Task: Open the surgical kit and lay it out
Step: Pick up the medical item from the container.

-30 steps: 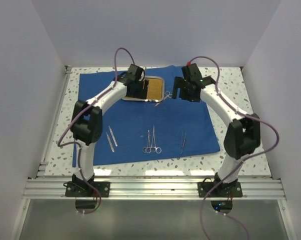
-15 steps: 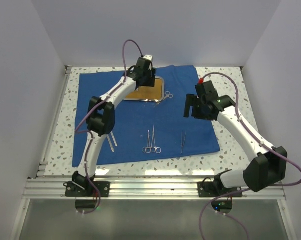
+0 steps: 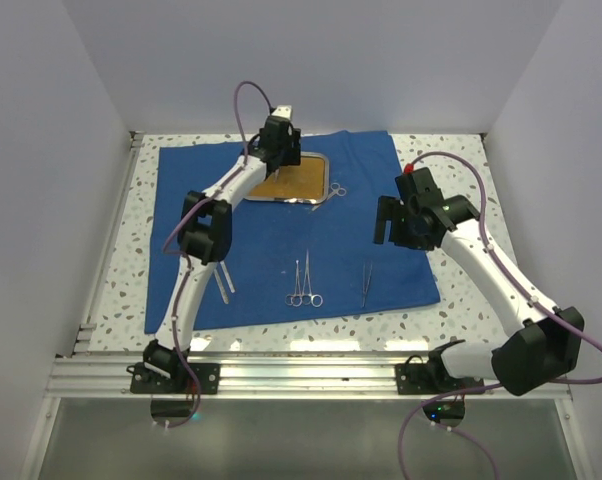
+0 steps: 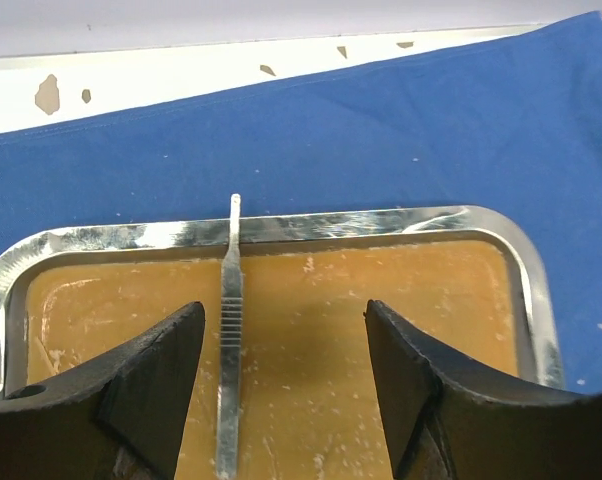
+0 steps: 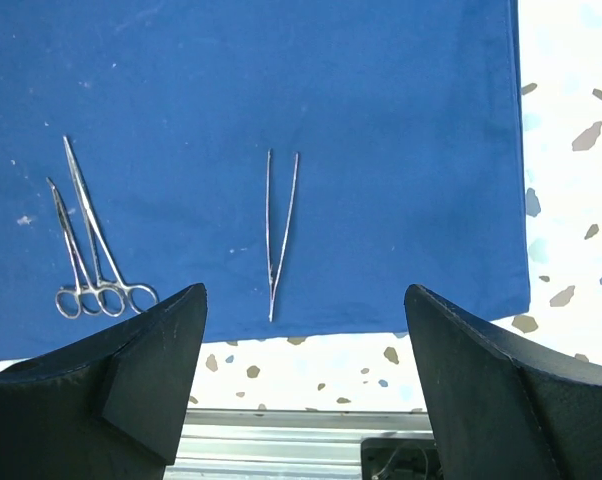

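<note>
The royal-blue cloth (image 3: 271, 235) lies spread flat on the table. At its far middle sits the steel tray (image 3: 304, 182) with an orange-brown inside. My left gripper (image 3: 278, 160) hangs open over the tray. Between its fingers, closer to the left one, a thin silvery handle (image 4: 228, 330) lies in the tray (image 4: 381, 222). Scissors (image 3: 334, 190) lie by the tray's right edge. Two ring-handled clamps (image 3: 303, 285) and tweezers (image 3: 366, 283) lie on the near part of the cloth. My right gripper (image 3: 399, 222) hovers open and empty above the cloth's right side, with the tweezers (image 5: 281, 225) and clamps (image 5: 89, 250) below it.
Two more thin silvery instruments (image 3: 224, 280) lie at the cloth's near left, partly behind my left arm. Speckled tabletop (image 3: 461, 180) borders the cloth. A metal rail (image 3: 311, 375) runs along the near edge, and white walls close in the sides and back.
My right arm has drawn back from the tray, to the right and nearer side. My left gripper has shifted toward the tray's far edge. Both stay open.
</note>
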Tool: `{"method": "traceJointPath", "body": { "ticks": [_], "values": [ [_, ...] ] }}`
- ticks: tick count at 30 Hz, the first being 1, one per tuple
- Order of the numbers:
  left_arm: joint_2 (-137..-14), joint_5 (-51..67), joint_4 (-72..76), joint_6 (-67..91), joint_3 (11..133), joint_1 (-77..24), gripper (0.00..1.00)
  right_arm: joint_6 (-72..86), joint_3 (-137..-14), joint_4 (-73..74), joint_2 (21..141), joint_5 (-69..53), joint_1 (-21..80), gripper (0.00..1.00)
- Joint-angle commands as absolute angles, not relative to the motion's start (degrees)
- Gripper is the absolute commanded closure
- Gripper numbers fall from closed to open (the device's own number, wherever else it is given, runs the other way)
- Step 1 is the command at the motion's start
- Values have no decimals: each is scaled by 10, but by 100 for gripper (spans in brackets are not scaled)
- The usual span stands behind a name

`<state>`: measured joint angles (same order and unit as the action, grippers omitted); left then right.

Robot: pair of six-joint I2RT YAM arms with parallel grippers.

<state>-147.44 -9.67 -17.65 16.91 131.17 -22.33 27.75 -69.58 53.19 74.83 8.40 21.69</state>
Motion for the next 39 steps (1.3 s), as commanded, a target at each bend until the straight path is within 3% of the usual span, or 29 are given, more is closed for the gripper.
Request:
{"method": "traceJointPath", "body": {
  "ticks": [1,8,12,19,24,28,39],
  "values": [
    [-1489,-87,-124,172,1344,-209,29,290,-696,546,741,88,217,16],
    [-1526,-55,-127,166,1340,-198,29,301,-708,537,773,81,218,17],
    [-1535,-41,-138,167,1331,-200,34,299,-718,530,793,78,218,17],
    [-1542,-57,-175,151,1322,-201,67,287,-724,513,824,70,217,17],
    [-1544,-69,-199,138,1316,-203,78,277,-728,502,837,63,218,18],
    [-1542,-77,-217,137,1317,-203,100,265,-725,503,831,62,217,18],
    [-1366,-115,-240,154,1312,-205,100,240,-696,477,788,59,216,17]
  ]
}}
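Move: The medical item, a slim silver handle lying fore-and-aft in the tray, has its middle about 2 cm to the left of the left hand, 1 cm back and 4 cm below. Two thin instruments lie some 5 cm to the left of the item and 2 cm farther back. The scissors on the cloth are roughly 12 cm right of the left hand and 11 cm back. From the right hand the item is about 34 cm ahead, 27 cm left and 14 cm lower. The left fingers shut fully on the medical item's grooved part, pinching it from both sides after the open hand sinks about 3.5 cm into the tray and eases forward and left; with the grip kept, the hand then rises and draws back, about 2 cm each. The right hand, empty and open, dips some 3.5 cm above the cloth, easing slightly forward, and starts up again. ##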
